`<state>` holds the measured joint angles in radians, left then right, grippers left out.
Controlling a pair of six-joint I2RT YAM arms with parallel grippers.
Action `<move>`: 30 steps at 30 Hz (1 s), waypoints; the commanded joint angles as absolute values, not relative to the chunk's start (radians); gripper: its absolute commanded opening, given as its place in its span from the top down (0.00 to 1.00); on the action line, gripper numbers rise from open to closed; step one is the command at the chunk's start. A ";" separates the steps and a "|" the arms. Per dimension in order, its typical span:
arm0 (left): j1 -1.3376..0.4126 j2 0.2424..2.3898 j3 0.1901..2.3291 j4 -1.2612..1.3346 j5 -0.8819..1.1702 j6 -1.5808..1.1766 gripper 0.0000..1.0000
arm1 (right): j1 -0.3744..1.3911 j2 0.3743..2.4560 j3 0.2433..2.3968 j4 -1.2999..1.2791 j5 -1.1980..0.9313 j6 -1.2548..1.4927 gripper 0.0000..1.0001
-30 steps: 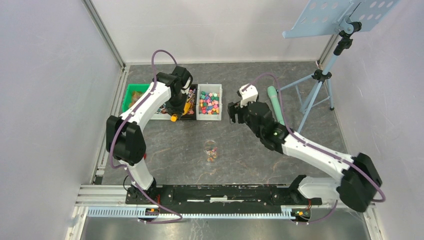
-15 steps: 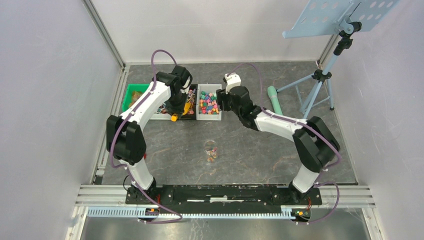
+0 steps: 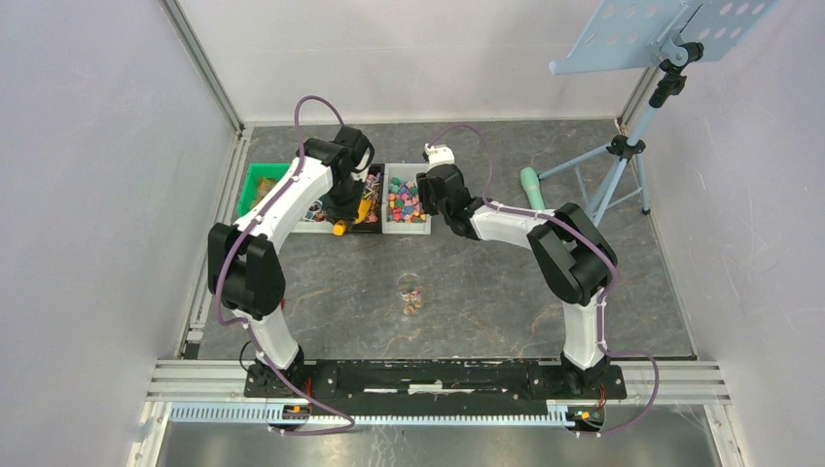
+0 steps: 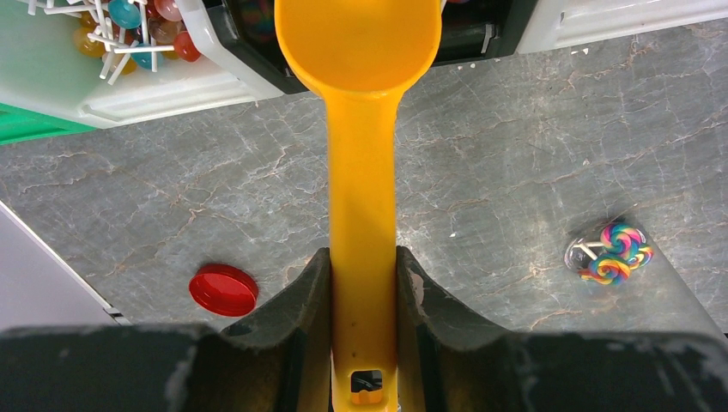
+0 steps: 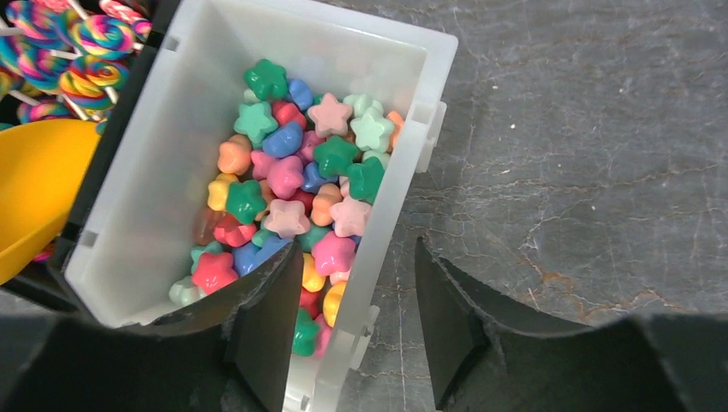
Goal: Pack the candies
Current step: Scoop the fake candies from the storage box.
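The candies (image 5: pixel 292 189) are small star-shaped sweets in many colours, heaped in a white bin (image 5: pixel 403 172) at the back of the table (image 3: pixel 407 226). My right gripper (image 5: pixel 359 257) is open and straddles the bin's right wall. One finger is inside among the candies and the other is outside over the table, with a gap still showing at the outer finger. My left gripper (image 4: pixel 363 257) is shut on the handle of the orange scoop (image 4: pixel 360 129). The scoop's empty bowl reaches over a black bin (image 4: pixel 249 51) left of the candies.
A small clear jar (image 3: pixel 410 290) with swirl lollipops stands mid-table. A red lid (image 4: pixel 223 289) lies on the table. A white bin of lollipops (image 4: pixel 129 77) and a green bin (image 3: pixel 258 185) sit to the left. A green cylinder (image 3: pixel 530 182) and a stand's tripod (image 3: pixel 623 146) are at the back right.
My right arm has swung left from mid-table to the white bin, and its jaws have narrowed around the bin's wall. The left arm and scoop have not moved.
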<state>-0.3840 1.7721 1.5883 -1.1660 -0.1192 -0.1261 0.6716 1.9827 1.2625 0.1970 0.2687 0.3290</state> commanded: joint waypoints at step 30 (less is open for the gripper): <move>-0.394 1.765 1.590 -1.026 -0.067 -0.313 0.98 | 0.670 1.770 0.909 0.420 0.092 0.631 1.00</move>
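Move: The star-candy bin has its middle about 5 cm to the right hand's left, level with it fore and aft and some 3 cm lower; its right wall stands between that hand's open fingers. The black lollipop bin's middle is about 12 cm to this hand's left, also level. From the left hand, still gripping the spoon, the black bin lies 7 cm ahead, 4 cm right and 8 cm below; the star-candy bin is 7 cm ahead and 12 cm right. The star-candy bin's right wall gets pinched as the right fingers close from astride it, after sinking barely a centimetre; that hand then drags the bin back about 4 cm and right 2 cm, rolling some 15 degrees so its left side rises. The left hand keeps its grip on the spoon and goes right about 3 cm, along with the black bin. ##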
